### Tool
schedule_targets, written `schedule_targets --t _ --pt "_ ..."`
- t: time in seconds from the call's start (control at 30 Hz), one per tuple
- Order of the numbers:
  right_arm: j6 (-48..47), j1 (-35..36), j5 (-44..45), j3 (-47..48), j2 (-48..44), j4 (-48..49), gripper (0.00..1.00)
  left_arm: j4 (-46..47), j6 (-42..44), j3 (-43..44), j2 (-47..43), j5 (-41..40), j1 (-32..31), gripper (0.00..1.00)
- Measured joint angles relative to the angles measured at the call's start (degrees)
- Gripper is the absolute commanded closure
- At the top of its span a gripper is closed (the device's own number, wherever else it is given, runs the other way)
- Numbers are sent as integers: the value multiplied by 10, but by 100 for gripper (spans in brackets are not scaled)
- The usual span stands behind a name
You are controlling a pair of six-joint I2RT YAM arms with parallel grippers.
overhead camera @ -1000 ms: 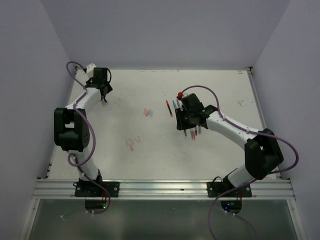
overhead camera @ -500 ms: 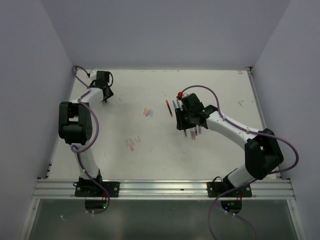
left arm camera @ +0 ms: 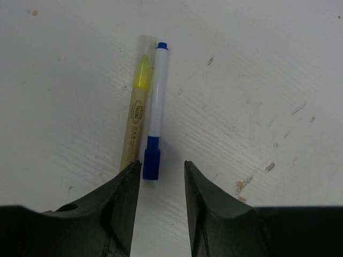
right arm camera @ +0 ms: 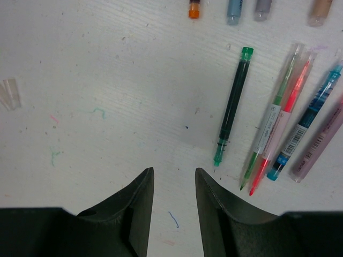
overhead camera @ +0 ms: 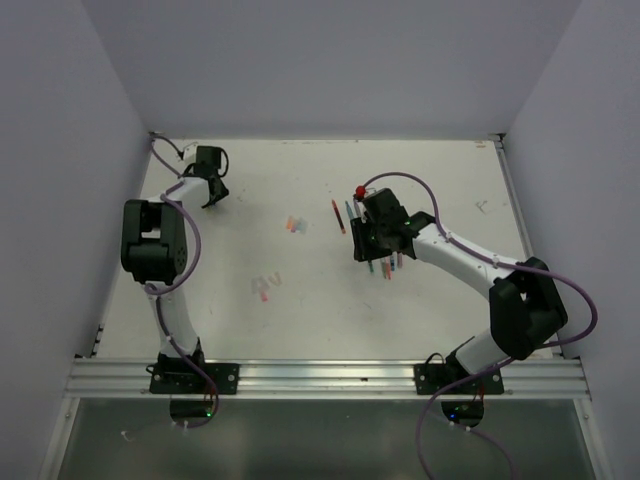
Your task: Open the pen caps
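In the left wrist view a white pen lies on the table with its blue pen cap [left arm camera: 151, 163] at the near end. A yellow highlighter [left arm camera: 138, 107] lies alongside it on the left. My left gripper [left arm camera: 162, 166] is open at the table's far-left corner [overhead camera: 208, 190]; the blue cap sits just inside its left fingertip [left arm camera: 134, 171], untouched. My right gripper [right arm camera: 173, 171] is open over bare table, holding nothing. A dark green pen [right arm camera: 233, 104] lies just right of it, then a row of green, red, blue and mauve pens [right arm camera: 284, 118].
Small pink and red pieces lie loose mid-table [overhead camera: 293, 224], with more nearer the front [overhead camera: 268, 285]. A red pen [overhead camera: 338, 215] lies left of my right gripper [overhead camera: 375, 245]. Several pen ends [right arm camera: 234, 10] and a clear cap [right arm camera: 9, 92] lie ahead of it. Walls close in on both sides.
My left gripper has come down toward the table over the corner pens, and its jaws have narrowed. The right arm has not moved.
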Motion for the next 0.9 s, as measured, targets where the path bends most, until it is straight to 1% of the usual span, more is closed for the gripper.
schedule_targets --t 0.3,0.4,0.43,0.57,0.67,0.7,0.77,0.8,0.83,0.9 --pt "0 0 0 -1 0 1 59 1 0 0 20 2 0 59" --pt "0 0 0 -1 0 1 60 3 0 0 27 2 0 62" --pt "0 0 0 -1 0 1 59 5 2 0 30 1 0 65" --pt "-1 0 0 -1 0 1 59 14 3 1 33 4 0 71" --pt "-1 0 0 -1 0 1 59 16 4 2 34 6 0 80" --pt "-1 0 0 -1 0 1 59 17 5 2 34 9 0 85" --pt "-1 0 0 -1 -1 1 59 21 5 2 34 15 0 91" --pt "-1 0 0 -1 -1 1 59 24 5 2 34 20 0 97" --pt "-1 0 0 -1 -2 1 59 26 5 2 35 24 0 100" --pt "-1 0 0 -1 -3 1 59 30 6 2 34 38 0 100"
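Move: Almost straight below the left hand, about 3 cm down, lies the blue cap of the white marker, whose barrel runs forward and slightly left. Against the marker's left side is the yellow highlighter, its middle some 3 cm ahead of the hand and 4 cm to its left. The small heap of loose caps sits about 22 cm to the right and 6 cm back. From the right hand, the blue cap is roughly 21 cm forward and 41 cm left. Sinking about 2.5 cm to the table with its fingers astride the blue cap, the left hand then closes them and pinches the cap from both sides. As they shut, it slides about 1 cm right and a little forward, away from the yellow highlighter, staying low and barely turning. ##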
